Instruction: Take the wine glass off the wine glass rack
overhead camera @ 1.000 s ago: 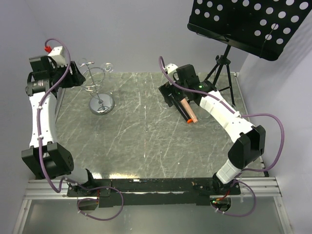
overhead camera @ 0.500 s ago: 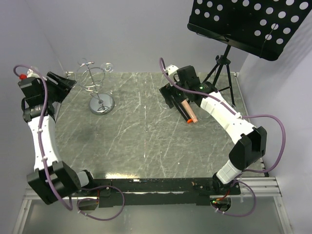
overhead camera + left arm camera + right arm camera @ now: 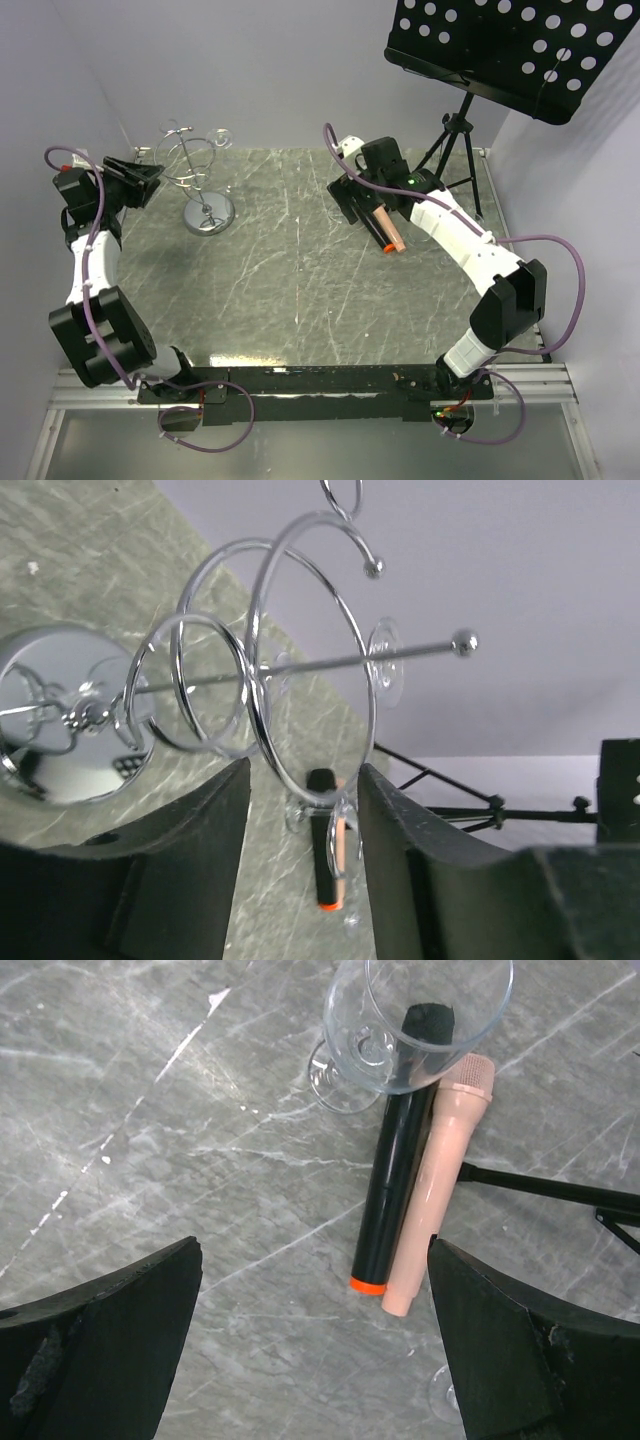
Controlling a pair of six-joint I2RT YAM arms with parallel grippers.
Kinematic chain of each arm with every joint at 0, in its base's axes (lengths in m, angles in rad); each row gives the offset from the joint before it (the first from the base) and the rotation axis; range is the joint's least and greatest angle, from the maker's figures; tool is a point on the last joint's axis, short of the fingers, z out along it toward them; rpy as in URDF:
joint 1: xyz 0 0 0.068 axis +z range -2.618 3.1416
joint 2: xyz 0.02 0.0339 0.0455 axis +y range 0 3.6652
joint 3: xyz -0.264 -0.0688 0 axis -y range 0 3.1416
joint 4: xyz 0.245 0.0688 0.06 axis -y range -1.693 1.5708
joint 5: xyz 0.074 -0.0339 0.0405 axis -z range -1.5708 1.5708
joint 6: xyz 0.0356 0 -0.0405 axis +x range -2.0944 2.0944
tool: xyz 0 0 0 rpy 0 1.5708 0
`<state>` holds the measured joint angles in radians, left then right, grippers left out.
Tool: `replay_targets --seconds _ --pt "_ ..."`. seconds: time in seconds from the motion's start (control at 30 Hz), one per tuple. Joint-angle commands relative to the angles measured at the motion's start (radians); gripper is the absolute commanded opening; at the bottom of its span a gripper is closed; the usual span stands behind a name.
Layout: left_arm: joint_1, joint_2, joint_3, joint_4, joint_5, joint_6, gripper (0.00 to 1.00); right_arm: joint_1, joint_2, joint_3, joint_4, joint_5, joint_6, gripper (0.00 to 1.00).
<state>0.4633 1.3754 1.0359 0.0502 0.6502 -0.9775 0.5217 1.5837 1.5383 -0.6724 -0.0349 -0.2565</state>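
The chrome wine glass rack (image 3: pixel 192 160) stands at the back left on its round mirror base (image 3: pixel 208 215). A clear wine glass (image 3: pixel 222 138) hangs from its far side. In the left wrist view the glass's foot (image 3: pixel 385 666) shows behind the upright post of the wine glass rack (image 3: pixel 300 660). My left gripper (image 3: pixel 140 178) is just left of the rack and points at it. The left gripper (image 3: pixel 303 780) is open, with nothing between its fingers. My right gripper (image 3: pixel 355 205) hovers wide open and empty; the right gripper (image 3: pixel 315 1260) hangs over two microphones.
A black microphone (image 3: pixel 395 1160) and a peach one (image 3: pixel 435 1180) lie side by side on the marble table (image 3: pixel 300 290). A second wine glass (image 3: pixel 420 1010) stands upright at their heads. The black music stand (image 3: pixel 510 50) and its tripod (image 3: pixel 455 150) are at the back right.
My left arm pulled back to the left from the rack, then turned toward it again lower down, and its jaws narrowed. The right arm has not moved.
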Motion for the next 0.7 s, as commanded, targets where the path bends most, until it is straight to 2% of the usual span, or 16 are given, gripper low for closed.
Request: replay_targets --seconds 0.0,0.23,0.47,0.67 --pt "0.003 0.074 -0.034 0.235 0.061 -0.148 0.48 0.017 -0.045 -0.001 0.007 0.032 -0.030 1.00" --pt "0.003 0.099 -0.027 0.260 0.098 -0.175 0.22 0.037 -0.040 -0.017 0.028 0.076 -0.064 1.00" --pt "0.005 0.080 -0.022 0.284 0.131 -0.171 0.02 0.043 -0.047 -0.053 0.045 0.086 -0.073 1.00" --pt "0.024 0.068 -0.019 0.289 0.158 -0.168 0.01 0.046 -0.044 -0.053 0.042 0.078 -0.069 1.00"
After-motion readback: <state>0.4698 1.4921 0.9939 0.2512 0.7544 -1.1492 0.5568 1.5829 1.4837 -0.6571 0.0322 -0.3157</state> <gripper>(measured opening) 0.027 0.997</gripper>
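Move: The rack's ring wire on the side nearest the left hand lies about 2 cm ahead of the left hand, 1 cm to its right and 2 cm lower. The rack's post stands roughly 5 cm ahead and 5 cm to the right, with the wine glass hanging some 8 cm ahead and 12 cm right of that hand, a little lower. From the right hand, that wire is around 37 cm to the left, 6 cm ahead and 2 cm higher. The left hand eases about 2 cm forward and 2 cm down to the near side of the rack's ring, rolling some 10 degrees so its left side dips, while its half-open fingers close until almost shut, their tips coming together on the ring wire and seeming to pinch it. It then stays nearly in place there, while the empty right hand, fingers wide open, sinks about 2 cm over the table by the standing glass and the microphones. ##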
